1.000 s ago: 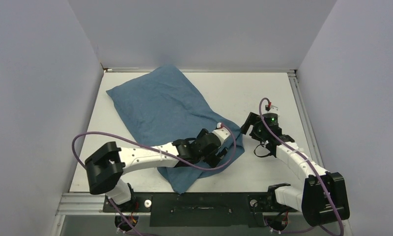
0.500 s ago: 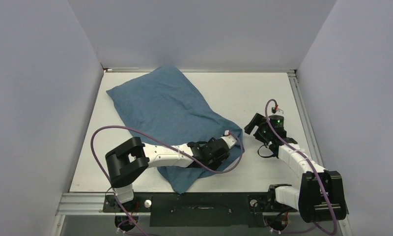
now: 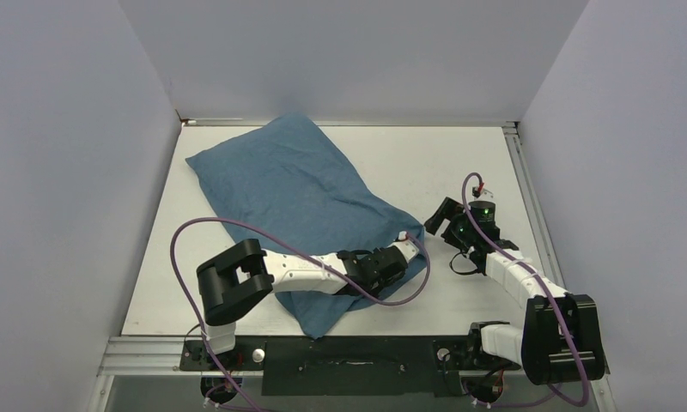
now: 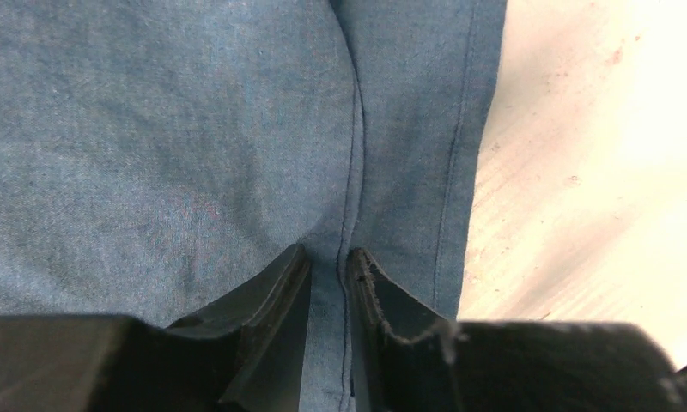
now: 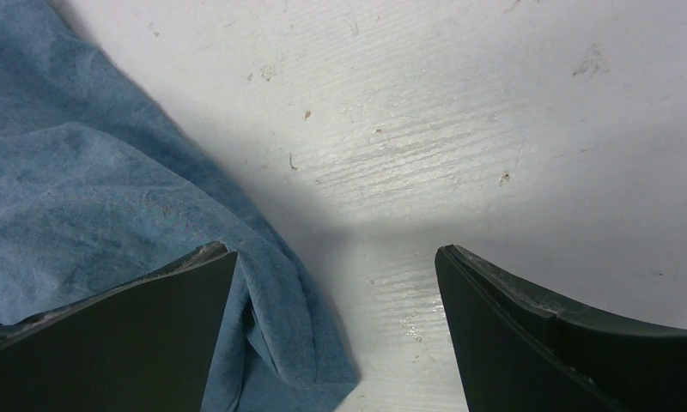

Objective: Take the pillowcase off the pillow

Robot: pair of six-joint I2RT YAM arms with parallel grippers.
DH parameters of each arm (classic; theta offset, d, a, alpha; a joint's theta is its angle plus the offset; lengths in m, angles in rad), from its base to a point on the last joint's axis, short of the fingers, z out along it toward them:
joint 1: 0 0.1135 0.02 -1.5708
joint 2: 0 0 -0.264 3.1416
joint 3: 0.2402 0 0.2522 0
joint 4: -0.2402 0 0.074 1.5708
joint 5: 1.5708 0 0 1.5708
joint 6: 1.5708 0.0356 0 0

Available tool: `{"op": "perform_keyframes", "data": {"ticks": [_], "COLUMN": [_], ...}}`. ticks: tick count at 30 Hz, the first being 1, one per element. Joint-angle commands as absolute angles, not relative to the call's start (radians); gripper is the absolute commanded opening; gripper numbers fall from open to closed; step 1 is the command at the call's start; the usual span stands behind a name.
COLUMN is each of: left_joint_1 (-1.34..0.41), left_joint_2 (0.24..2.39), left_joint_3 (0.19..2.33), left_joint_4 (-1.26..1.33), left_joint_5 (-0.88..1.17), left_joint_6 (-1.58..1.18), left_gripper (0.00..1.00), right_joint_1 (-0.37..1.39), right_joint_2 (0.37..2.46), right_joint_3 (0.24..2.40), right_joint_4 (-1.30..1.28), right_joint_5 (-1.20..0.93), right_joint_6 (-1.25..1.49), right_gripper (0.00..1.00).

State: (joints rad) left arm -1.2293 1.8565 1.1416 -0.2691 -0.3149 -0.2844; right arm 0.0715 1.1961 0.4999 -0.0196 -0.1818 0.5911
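Observation:
The slate-blue pillowcase (image 3: 288, 189) lies diagonally across the white table (image 3: 426, 163), mostly flat, and no pillow can be seen. My left gripper (image 3: 403, 251) rests on the near right end of the pillowcase (image 4: 151, 129). Its jaws (image 4: 327, 257) are drawn close, pinching a ridge of cloth along a stitched seam beside the hem. My right gripper (image 3: 439, 220) stands open just right of that same end. In the right wrist view its left finger (image 5: 151, 309) overlaps a folded corner of the pillowcase (image 5: 82, 189), and its right finger (image 5: 529, 326) is over bare table.
Grey walls enclose the table on three sides. A metal rail (image 3: 529, 197) runs along the right edge. Purple cables loop from both arms. Bare table (image 5: 452, 103) lies right of the cloth.
My left gripper came down on the hem end of the pillowcase and narrowed its jaws onto the cloth. The right gripper drew back slightly and stayed open.

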Motion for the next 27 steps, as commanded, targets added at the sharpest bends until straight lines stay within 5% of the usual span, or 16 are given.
{"op": "perform_keyframes", "data": {"ticks": [1,4,27], "left_joint_1": [-1.23,-1.23,-1.203], "left_joint_2": [1.849,1.826,1.607], "left_joint_3": [1.197,1.22,1.291], "left_joint_4": [-0.284,-0.327,-0.487], "left_joint_5": [-0.366,-0.376,-0.502], "left_joint_6": [-0.283,-0.279,-0.229], "left_gripper": [0.19,0.0,0.0], "right_joint_1": [0.065,0.067,0.198], "right_joint_2": [1.178,1.153,0.884], "right_joint_3": [0.492,0.487,0.555], "right_joint_4": [0.04,0.043,-0.18], "right_joint_5": [-0.207,-0.229,-0.349], "right_joint_6": [0.591,0.584,0.525], "right_gripper": [0.91,0.91,0.91]}}
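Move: The left fingers straddle the pillowcase's upper hem, which lies right at their tips, only about 1 cm below the hand point. From the left hand, the lower flap's corner is about 5 cm to the right and 1 cm back, and the side fold some 6 cm ahead and 4 cm right. From the right hand, that hem spot is roughly 9 cm back, 6 cm left and 4 cm down; the side fold is about 3 cm back, 3 cm left and 5 cm down. Straight up for the most part: the left hand first shuts its nearly closed fingers on the upper hem, then raises the pinched cloth about 9 cm, easing slightly forward. The right hand, fingers kept wide open, rises about 5 cm and swings left and back over the cloth's side towards the lifted hem, turning somewhat counter-clockwise. ##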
